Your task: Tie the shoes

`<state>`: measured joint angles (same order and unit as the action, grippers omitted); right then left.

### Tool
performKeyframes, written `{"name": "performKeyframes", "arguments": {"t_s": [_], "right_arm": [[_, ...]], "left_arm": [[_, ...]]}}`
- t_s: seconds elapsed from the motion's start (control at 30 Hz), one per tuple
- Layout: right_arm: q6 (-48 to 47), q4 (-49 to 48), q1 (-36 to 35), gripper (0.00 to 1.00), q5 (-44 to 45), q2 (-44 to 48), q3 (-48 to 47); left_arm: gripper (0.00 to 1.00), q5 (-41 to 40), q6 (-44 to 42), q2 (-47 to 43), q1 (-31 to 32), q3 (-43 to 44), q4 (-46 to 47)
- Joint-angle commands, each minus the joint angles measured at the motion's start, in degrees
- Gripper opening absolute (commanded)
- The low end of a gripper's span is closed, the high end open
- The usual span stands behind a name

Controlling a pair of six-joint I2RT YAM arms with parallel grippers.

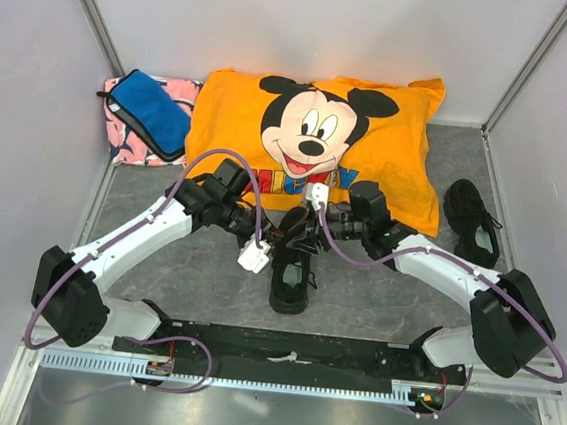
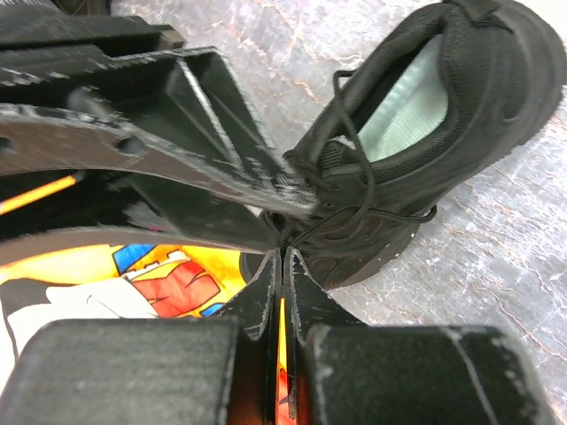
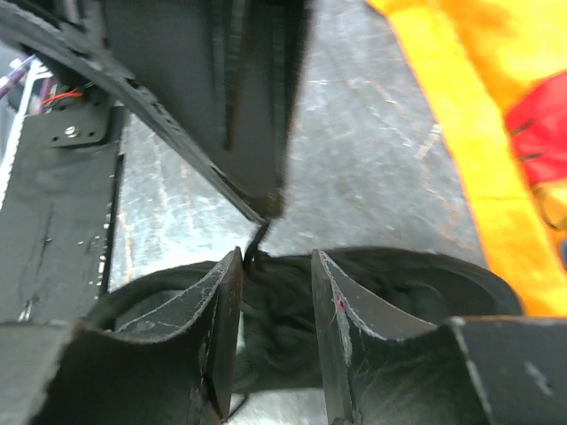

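Note:
One black shoe (image 1: 292,282) lies on the table between my two arms, toe toward the pillow; its grey insole shows in the left wrist view (image 2: 416,97). My left gripper (image 2: 285,255) is shut on a thin black lace (image 3: 257,237), which runs from its tip (image 3: 266,211) down to the shoe (image 3: 416,285). My right gripper (image 3: 276,258) is open just above the laced tongue, its jaws apart on either side of the lace bundle. In the top view both grippers (image 1: 279,234) (image 1: 308,237) meet over this shoe. The second shoe (image 1: 471,223) lies apart at the right.
A big orange Mickey pillow (image 1: 232,117) lies behind the shoes, its edge close to both grippers (image 3: 478,106). A blue pouch (image 1: 151,111) rests on a pink cloth (image 1: 119,146) at the back left. The black base rail (image 1: 290,352) runs along the near edge.

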<state>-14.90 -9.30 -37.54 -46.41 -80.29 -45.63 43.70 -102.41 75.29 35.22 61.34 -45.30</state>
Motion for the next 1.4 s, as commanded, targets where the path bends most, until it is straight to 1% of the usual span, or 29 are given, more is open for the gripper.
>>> {"name": "performKeyframes", "arguments": {"t_s": [0.0,0.07,0.13,0.27,0.4,0.53,0.7,0.87,0.97,1.07,1.1,1.17,1.37], "right_arm": [[-0.7,1.9,2.7,0.45,-0.3,4.4,-1.7],[-3.1,3.7,3.7,0.44,0.0,6.8,-0.3],[-5.6,7.4,3.7,0.44,0.0,9.3,1.1],[-7.3,9.1,3.2,0.43,1.3,11.2,4.3],[-10.1,9.2,0.6,0.43,4.5,12.1,7.1],[-10.0,8.8,-0.9,0.44,6.8,12.1,9.4],[-9.7,7.0,-2.9,0.45,9.8,11.6,10.6],[-11.0,8.1,-4.0,0.45,11.7,10.7,10.5],[-12.3,8.9,-4.6,0.40,12.6,11.2,10.7],[-12.7,9.2,-4.6,0.24,13.8,12.2,11.0],[-12.5,10.3,-4.6,0.11,14.2,12.5,11.1],[-11.7,10.9,-4.6,0.00,15.6,13.1,10.6],[-6.0,11.1,-3.4,0.00,19.3,15.2,8.1]], "left_arm": [[0.02,3.2,5.2,-0.3,-0.3,-0.3,3.7],[0.01,3.5,6.4,-0.1,-0.4,-0.3,4.1],[0.02,3.6,6.7,0.0,-0.5,-0.3,4.4],[0.01,4.1,7.6,0.4,-0.6,-0.3,5.0],[0.02,4.4,8.2,0.6,-0.6,-0.3,5.3],[0.01,4.3,8.8,0.7,-0.8,-0.4,5.6],[0.02,4.6,8.9,0.5,-0.9,-1.1,5.6],[0.02,4.6,9.2,0.3,-0.9,-1.2,5.7],[0.02,4.8,9.1,0.3,-1.0,-1.3,5.7],[0.02,4.8,9.1,0.3,-1.2,-1.2,5.8],[0.01,5.0,9.2,0.4,-1.2,-1.2,5.8],[0.02,5.3,9.9,0.1,-1.5,-1.1,6.3],[0.02,7.1,15.1,-0.7,-3.2,-1.6,9.3]]}}
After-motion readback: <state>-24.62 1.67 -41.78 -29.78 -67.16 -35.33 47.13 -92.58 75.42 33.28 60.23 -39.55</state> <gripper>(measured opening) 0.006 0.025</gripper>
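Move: Down over the shoe's right side, about 3 cm back, 4 cm to the right and 5 cm below the open right hand, hangs the lace it goes for. The shoe's middle is some 3 cm back and 8 cm below that hand, and the knotted lacing 1 cm back and 6 cm below, both level sideways. The left hand's closed tips, holding lace, have that right-side lace about 4 cm back, 7 cm to the right and 5 cm lower. Swinging clear of the left fingertips, the right hand first goes right and rises a little, then draws back towards the heel and sinks about 7 cm to the shoe's right side. Its fingers, tilting some 15 degrees further down, stay half open on the way, then shut and pinch the lace there and ease slightly right. The left hand keeps its grip on its lace, nearly in place. ##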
